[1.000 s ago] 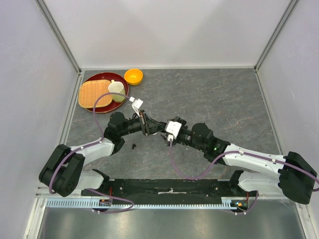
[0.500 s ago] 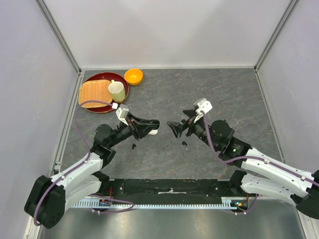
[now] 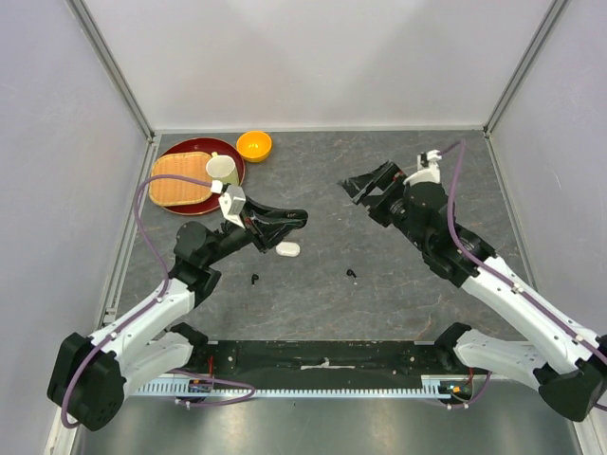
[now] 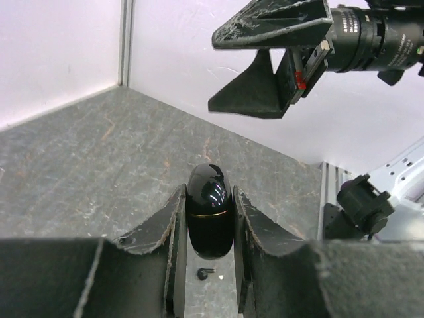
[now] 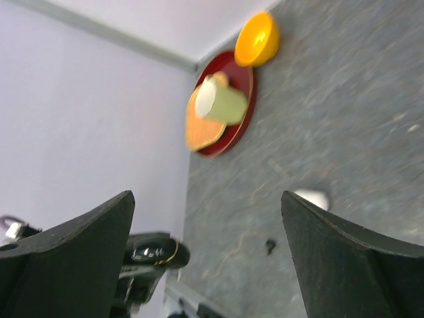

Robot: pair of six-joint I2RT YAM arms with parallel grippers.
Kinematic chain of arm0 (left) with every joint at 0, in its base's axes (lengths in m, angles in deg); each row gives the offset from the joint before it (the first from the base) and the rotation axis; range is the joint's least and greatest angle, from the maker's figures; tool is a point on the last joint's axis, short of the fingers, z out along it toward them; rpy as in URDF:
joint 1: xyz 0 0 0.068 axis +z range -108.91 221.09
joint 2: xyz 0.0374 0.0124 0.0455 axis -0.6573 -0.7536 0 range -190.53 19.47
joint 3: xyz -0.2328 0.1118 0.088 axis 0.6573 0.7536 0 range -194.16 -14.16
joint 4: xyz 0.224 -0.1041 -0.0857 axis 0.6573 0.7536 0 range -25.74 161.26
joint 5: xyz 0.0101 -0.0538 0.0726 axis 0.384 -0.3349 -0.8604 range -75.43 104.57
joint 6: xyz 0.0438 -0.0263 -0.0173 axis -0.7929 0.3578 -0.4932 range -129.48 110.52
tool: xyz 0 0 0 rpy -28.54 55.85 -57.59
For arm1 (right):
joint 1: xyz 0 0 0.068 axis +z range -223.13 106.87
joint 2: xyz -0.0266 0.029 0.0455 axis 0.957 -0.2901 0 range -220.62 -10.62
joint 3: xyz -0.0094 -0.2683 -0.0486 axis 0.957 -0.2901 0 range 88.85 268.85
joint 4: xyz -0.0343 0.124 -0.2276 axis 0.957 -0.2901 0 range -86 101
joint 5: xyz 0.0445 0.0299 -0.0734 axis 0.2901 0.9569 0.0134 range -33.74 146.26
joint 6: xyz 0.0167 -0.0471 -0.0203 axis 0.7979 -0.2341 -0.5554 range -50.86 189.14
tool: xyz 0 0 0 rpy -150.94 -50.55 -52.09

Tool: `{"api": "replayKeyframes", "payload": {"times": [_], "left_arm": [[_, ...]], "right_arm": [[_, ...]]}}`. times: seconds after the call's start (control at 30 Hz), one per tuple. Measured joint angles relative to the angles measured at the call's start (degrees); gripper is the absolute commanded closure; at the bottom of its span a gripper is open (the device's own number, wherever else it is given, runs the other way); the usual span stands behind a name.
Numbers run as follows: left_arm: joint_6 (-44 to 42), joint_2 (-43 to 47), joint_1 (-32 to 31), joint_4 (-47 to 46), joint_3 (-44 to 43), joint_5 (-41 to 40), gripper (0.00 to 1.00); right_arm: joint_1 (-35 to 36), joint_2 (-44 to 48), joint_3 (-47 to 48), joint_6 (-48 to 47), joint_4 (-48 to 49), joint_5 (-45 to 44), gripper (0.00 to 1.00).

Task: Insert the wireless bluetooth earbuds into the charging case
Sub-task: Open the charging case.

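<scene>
My left gripper [image 3: 292, 219] is shut on a closed, glossy black pebble-shaped case [image 3: 296, 218] and holds it above the table; the left wrist view shows the case [image 4: 209, 212] clamped between the fingers. A white case [image 3: 287, 249] lies on the table just below it. One tiny black earbud [image 3: 255, 278] lies near the left arm and another [image 3: 351, 274] lies mid-table; one shows under the held case [image 4: 204, 273]. My right gripper [image 3: 370, 182] is wide open, empty and raised at the right rear. No white earbuds show.
A red plate [image 3: 180, 204] with a woven mat [image 3: 178, 179] and a pale cup [image 3: 222, 171] stands at the back left, with an orange bowl [image 3: 253, 145] beside it. Grey walls enclose the table on three sides.
My right arm has pulled away from the left gripper, swinging back and to the right with its jaws open. My left gripper, still holding the black case, has drawn back left and shifted only slightly since.
</scene>
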Motion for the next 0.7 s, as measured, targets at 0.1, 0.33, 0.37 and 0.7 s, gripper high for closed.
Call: {"api": "replayKeyframes", "payload": {"times": [0.1,0.33,0.37,0.7], "left_arm": [[-6.6,1.2,0.0,2.3,-0.7,1.6,0.98],[-16.6,2.7,0.0,3.7,3.0,6.6,0.98],[-17.0,2.7,0.0,3.8,3.0,7.1,0.98],[-14.9,5.4,0.0,-3.4,6.0,8.7,0.98]], "right_arm": [[0.1,-2.1,0.6,3.3,0.2,7.8,0.02],[0.1,2.6,-16.3,14.5,11.0,20.5,0.02],[0.0,2.7,-17.6,16.6,11.8,22.1,0.02],[2.4,-0.5,-24.0,28.7,31.0,30.5,0.06]]}}
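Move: The closed black charging case is already pinched at the left hand's fingertips, right at its hand point. From the wide-open right hand that case lies about 15 cm to the left, 6 cm back and 3 cm lower. On the table roughly 30 cm beneath the right hand, the white case stands some 17 cm to the left and 3 cm back, and a black earbud about 9 cm back and 3 cm to the left. No touch yet on the held charging case: the right hand closes in on it, going left and back about 8 cm each way and sinking some 5 cm, rising slightly at the end. Its wide-open fingers swing counter-clockwise towards the case as the wrist rolls left side up. The left hand keeps its pinch, draws back about 3 cm and rolls the case some 15 degrees. ##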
